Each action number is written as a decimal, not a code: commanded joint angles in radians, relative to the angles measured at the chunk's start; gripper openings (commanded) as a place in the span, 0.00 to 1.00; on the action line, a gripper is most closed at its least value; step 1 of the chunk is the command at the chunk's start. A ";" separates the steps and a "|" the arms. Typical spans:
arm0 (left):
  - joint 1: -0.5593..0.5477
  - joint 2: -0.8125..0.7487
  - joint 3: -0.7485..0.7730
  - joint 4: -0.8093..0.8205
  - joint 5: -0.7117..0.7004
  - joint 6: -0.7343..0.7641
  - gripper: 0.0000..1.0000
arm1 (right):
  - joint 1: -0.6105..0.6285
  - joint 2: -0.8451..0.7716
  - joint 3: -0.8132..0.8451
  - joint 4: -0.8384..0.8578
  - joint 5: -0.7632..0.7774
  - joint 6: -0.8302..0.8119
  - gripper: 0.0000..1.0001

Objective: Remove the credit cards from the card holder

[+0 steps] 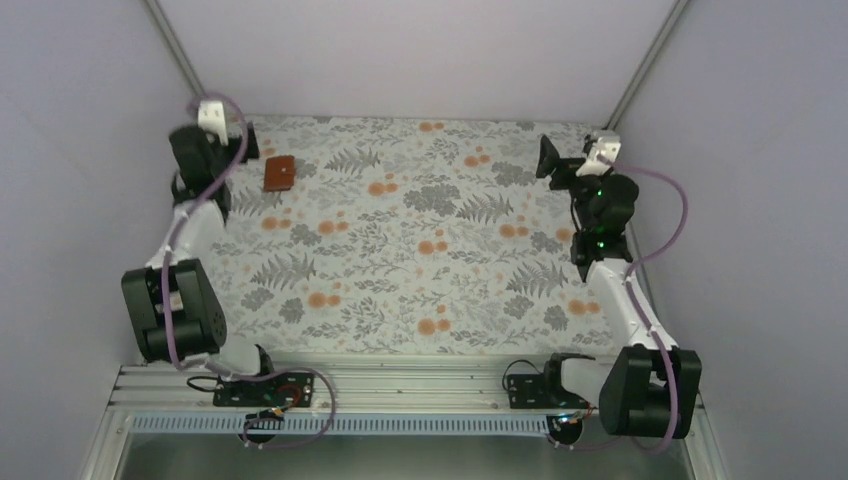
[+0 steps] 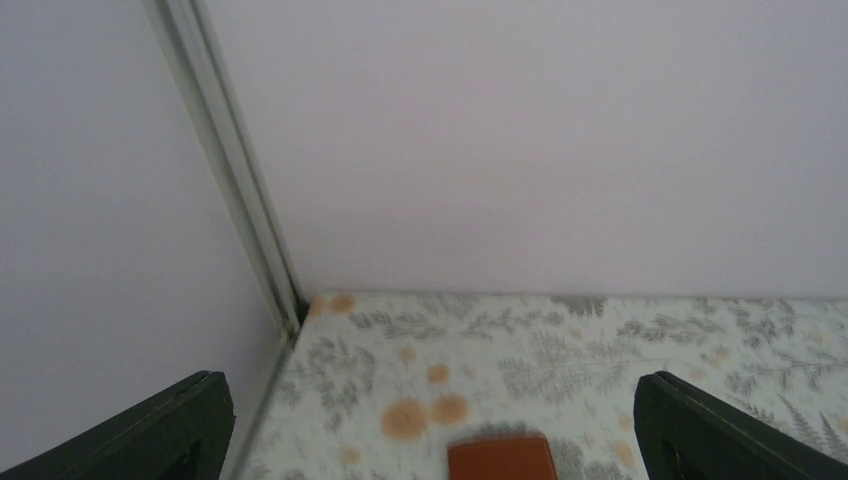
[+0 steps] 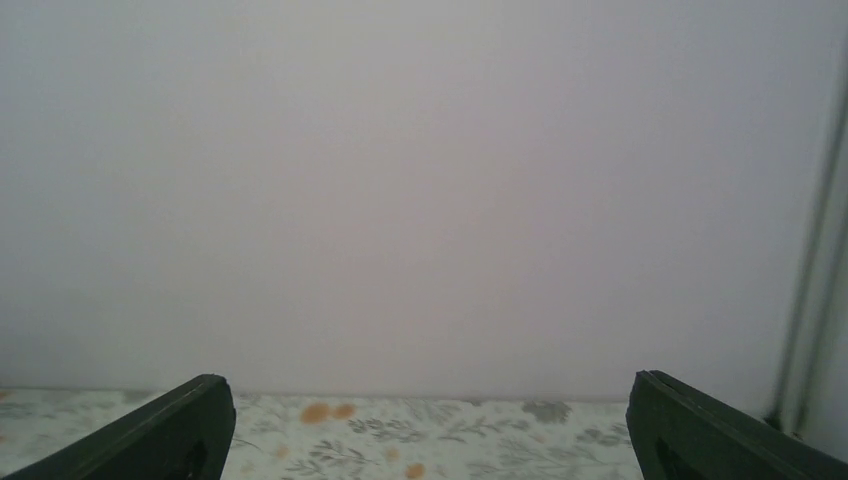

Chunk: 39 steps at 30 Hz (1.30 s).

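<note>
The card holder (image 1: 279, 173) is a small brown leather wallet lying shut on the flowered cloth at the far left. In the left wrist view the card holder (image 2: 500, 460) shows only as a brown edge at the bottom, between the fingers and below them. My left gripper (image 1: 247, 142) (image 2: 430, 400) hangs open just left of it, near the back left corner, holding nothing. Far from the holder, at the far right, my right gripper (image 1: 548, 160) (image 3: 422, 400) is open and faces the back wall. The credit cards are hidden.
A flowered cloth (image 1: 420, 250) covers the table. Pale walls close in the back and both sides, with metal posts (image 2: 235, 170) in the far corners. The arm bases sit on an aluminium rail (image 1: 400, 385) at the near edge.
</note>
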 commanded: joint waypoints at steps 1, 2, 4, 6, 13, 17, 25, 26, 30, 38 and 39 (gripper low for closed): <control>0.014 0.181 0.383 -0.587 0.038 0.116 1.00 | -0.002 -0.034 0.086 -0.265 -0.122 0.078 0.99; 0.014 0.247 0.471 -0.688 0.042 0.136 1.00 | -0.001 -0.037 0.095 -0.282 -0.127 0.092 0.99; 0.013 0.379 0.644 -0.875 0.059 0.137 1.00 | -0.002 -0.029 0.120 -0.327 -0.137 0.112 0.99; 0.004 0.485 0.765 -0.954 0.067 0.109 1.00 | 0.000 -0.006 0.145 -0.374 -0.144 0.117 0.99; -0.073 0.723 0.951 -1.003 -0.030 0.087 1.00 | 0.014 0.076 0.186 -0.507 -0.161 0.054 0.99; -0.070 0.906 1.173 -1.108 -0.098 0.066 1.00 | 0.026 0.079 0.180 -0.510 -0.193 0.043 0.99; -0.080 1.107 1.432 -1.222 -0.028 0.055 1.00 | 0.042 0.089 0.180 -0.508 -0.213 0.027 0.99; -0.086 1.109 1.424 -1.224 -0.044 0.059 1.00 | 0.042 0.090 0.178 -0.507 -0.213 0.027 0.99; -0.106 1.074 1.334 -1.209 -0.044 0.066 1.00 | 0.045 0.100 0.173 -0.505 -0.224 0.028 0.99; -0.124 1.050 1.270 -1.167 -0.094 0.076 1.00 | 0.049 0.118 0.176 -0.507 -0.246 0.032 0.99; -0.130 1.046 1.258 -1.164 -0.100 0.084 1.00 | 0.049 0.117 0.176 -0.509 -0.243 0.030 0.99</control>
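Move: The card holder lies flat on the patterned table, about 11 cm ahead of the left hand, some 3 cm to its right and roughly 26 cm below it, with no other loose thing near. From the right hand the card holder is far off to the left, about 66 cm, some 18 cm farther out and roughly 33 cm lower. To the card holder comes the open left hand: it first rises a little while reaching forward, then plunges and ends about 24 cm lower and 13 cm farther out, drawing back slightly last. Its fingers tip down some 55 degrees to straddle the holder. The right hand, open and empty, sinks about 9 cm, shifts 5 cm left and tips down. ##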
